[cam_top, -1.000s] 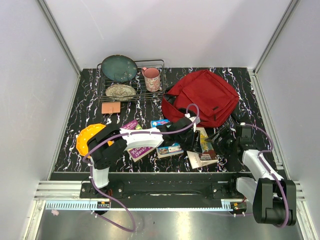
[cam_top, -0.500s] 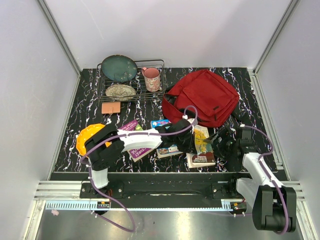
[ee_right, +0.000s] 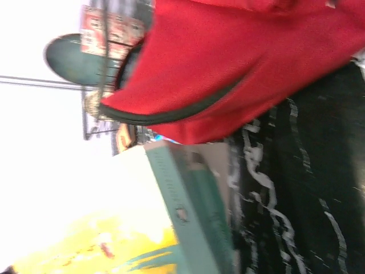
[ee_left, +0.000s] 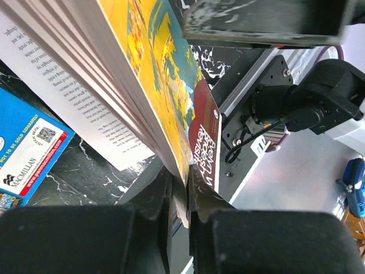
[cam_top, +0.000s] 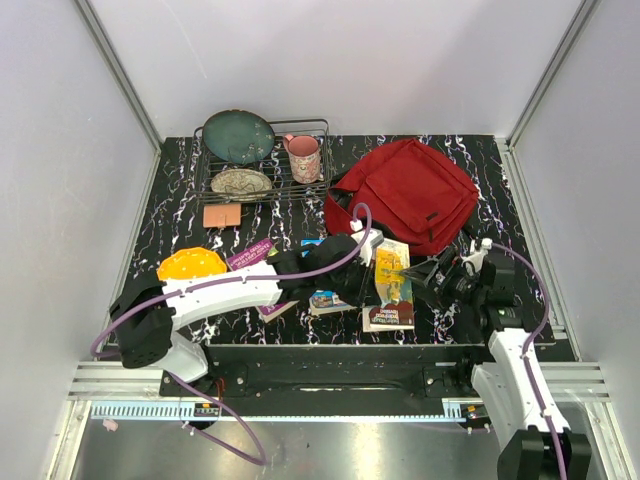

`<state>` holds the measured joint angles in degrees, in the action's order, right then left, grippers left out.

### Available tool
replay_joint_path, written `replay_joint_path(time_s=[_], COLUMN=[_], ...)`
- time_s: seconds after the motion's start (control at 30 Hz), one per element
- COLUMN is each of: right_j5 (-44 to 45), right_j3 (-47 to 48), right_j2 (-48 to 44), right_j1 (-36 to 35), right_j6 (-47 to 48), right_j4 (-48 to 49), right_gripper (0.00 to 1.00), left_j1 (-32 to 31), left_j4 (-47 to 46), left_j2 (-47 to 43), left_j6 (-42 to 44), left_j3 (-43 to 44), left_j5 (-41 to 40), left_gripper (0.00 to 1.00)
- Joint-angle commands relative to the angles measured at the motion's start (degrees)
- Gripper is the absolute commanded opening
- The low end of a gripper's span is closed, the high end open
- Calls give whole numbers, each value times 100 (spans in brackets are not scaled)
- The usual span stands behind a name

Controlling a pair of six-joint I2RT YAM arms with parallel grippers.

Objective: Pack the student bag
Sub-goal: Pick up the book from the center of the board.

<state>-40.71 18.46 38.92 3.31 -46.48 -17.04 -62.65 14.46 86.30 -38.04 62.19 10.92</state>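
The student bag (cam_top: 405, 195), a dark-red backpack, lies at the back right of the table; its red fabric and black-edged opening (ee_right: 228, 63) fill the top of the right wrist view. My left gripper (cam_top: 367, 268) (ee_left: 183, 191) is shut on the edge of a yellow-covered book (cam_top: 391, 285) (ee_left: 162, 80), its pages fanned and tilted. The book's teal spine (ee_right: 194, 211) shows in the right wrist view. My right gripper (cam_top: 434, 276) stands open just right of the book, holding nothing. Its fingers do not show in its own wrist view.
A wire dish rack (cam_top: 262, 160) at the back left holds a teal plate (cam_top: 238, 136), a patterned bowl (cam_top: 240, 183) and a pink mug (cam_top: 303, 157). An orange block (cam_top: 222, 215), an orange plate (cam_top: 190, 265), a purple book (cam_top: 252, 254) and a blue book (cam_top: 330, 299) (ee_left: 25, 151) lie nearby.
My left gripper closed on the yellow book and shifted it slightly left, its edge raised. The right gripper opened wide and rose, staying to the right of the book.
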Motion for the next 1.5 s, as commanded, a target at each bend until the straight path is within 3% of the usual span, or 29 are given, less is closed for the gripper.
replay_joint_path(time_s=[0.0, 0.1, 0.27, 0.4, 0.7, 0.87, 1.0, 1.07, 1.1, 1.17, 1.2, 1.33, 1.4, 1.43, 1.47], right_j5=[-982, -1272, -932, -860, -1352, -1230, -869, -763, -737, -667, -640, -561, -535, -474, -421], right_j3=[140, 114, 219, 141, -307, -238, -150, -167, -211, -255, -290, -308, -273, -255, -220], right_j2=[-367, -280, 203, 310, 599, 1038, 1328, 1452, 1478, 1452, 1435, 1285, 1250, 1206, 1171], right_j1=[-32, -32, -32, -32, -85, -305, -902, -1051, -1061, -1061, -1069, -1061, -1061, -1069, -1069], right_j6=[-449, -687, -39, 113, -511, -459, -406, -458, -485, -529, -538, -617, -617, -591, -564], right_j4=[938, 1325, 678, 754, 2300, 2424, 2494, 2634, 2679, 2740, 2741, 2750, 2680, 2636, 2427], right_gripper=[100, 100, 100, 100, 100, 100, 97, 90, 80, 69, 55, 20, 10, 0, 0], left_j1=[16, 16, 16, 16, 34, 104, 227, 288, 341, 411, 473, 535, 535, 535, 535], left_j4=[-470, -619, -892, -980, -1558, -1964, -2324, -2456, -2587, -2755, -2903, -3142, -3107, -3072, -2933], left_j2=[-368, -403, -465, -623, -615, -413, -333, -290, -272, -185, -158, -96, -26, -8, 27], left_j6=[420, 508, 570, 666, 526, 315, 96, 8, -80, -186, -308, -476, -485, -494, -476], left_j3=[223, 206, 170, 144, -199, -374, -585, -769, -840, -1059, -1121, -1350, -1350, -1324, -1254], left_j5=[-169, -134, 68, 77, 428, 613, 649, 683, 692, 727, 771, 859, 877, 894, 886], left_gripper=[0, 0, 0, 0, 0, 0, 0, 0, 0, 0, 0, 0, 0, 7, 35])
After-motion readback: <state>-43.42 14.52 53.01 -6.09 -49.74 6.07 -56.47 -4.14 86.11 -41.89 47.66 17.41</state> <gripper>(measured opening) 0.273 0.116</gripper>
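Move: The left hand already pinches the half-open book by the side away from its spine; the book's middle is about 5 cm ahead, 4 cm to the right and 4 cm below. Some 8 cm to this hand's left and 5 cm ahead, on the table about 11 cm down, lies the blue book. From the open right hand the held book's middle is roughly 7 cm left, level fore and aft, 3 cm lower; the red backpack's middle lies about 20 cm ahead, 1 cm left and 5 cm lower. The right hand, wide open, first lifts about 3.5 cm, then sinks again while sliding some 4 cm left to the book's spine side, turning roughly 10 degrees counter-clockwise, and only at the end closes to pinch the near part of the spine. The left hand keeps its pinch on the other side, rising a couple of centimetres and then lowering to about 4 cm below its start as it eases a little forward and left. ##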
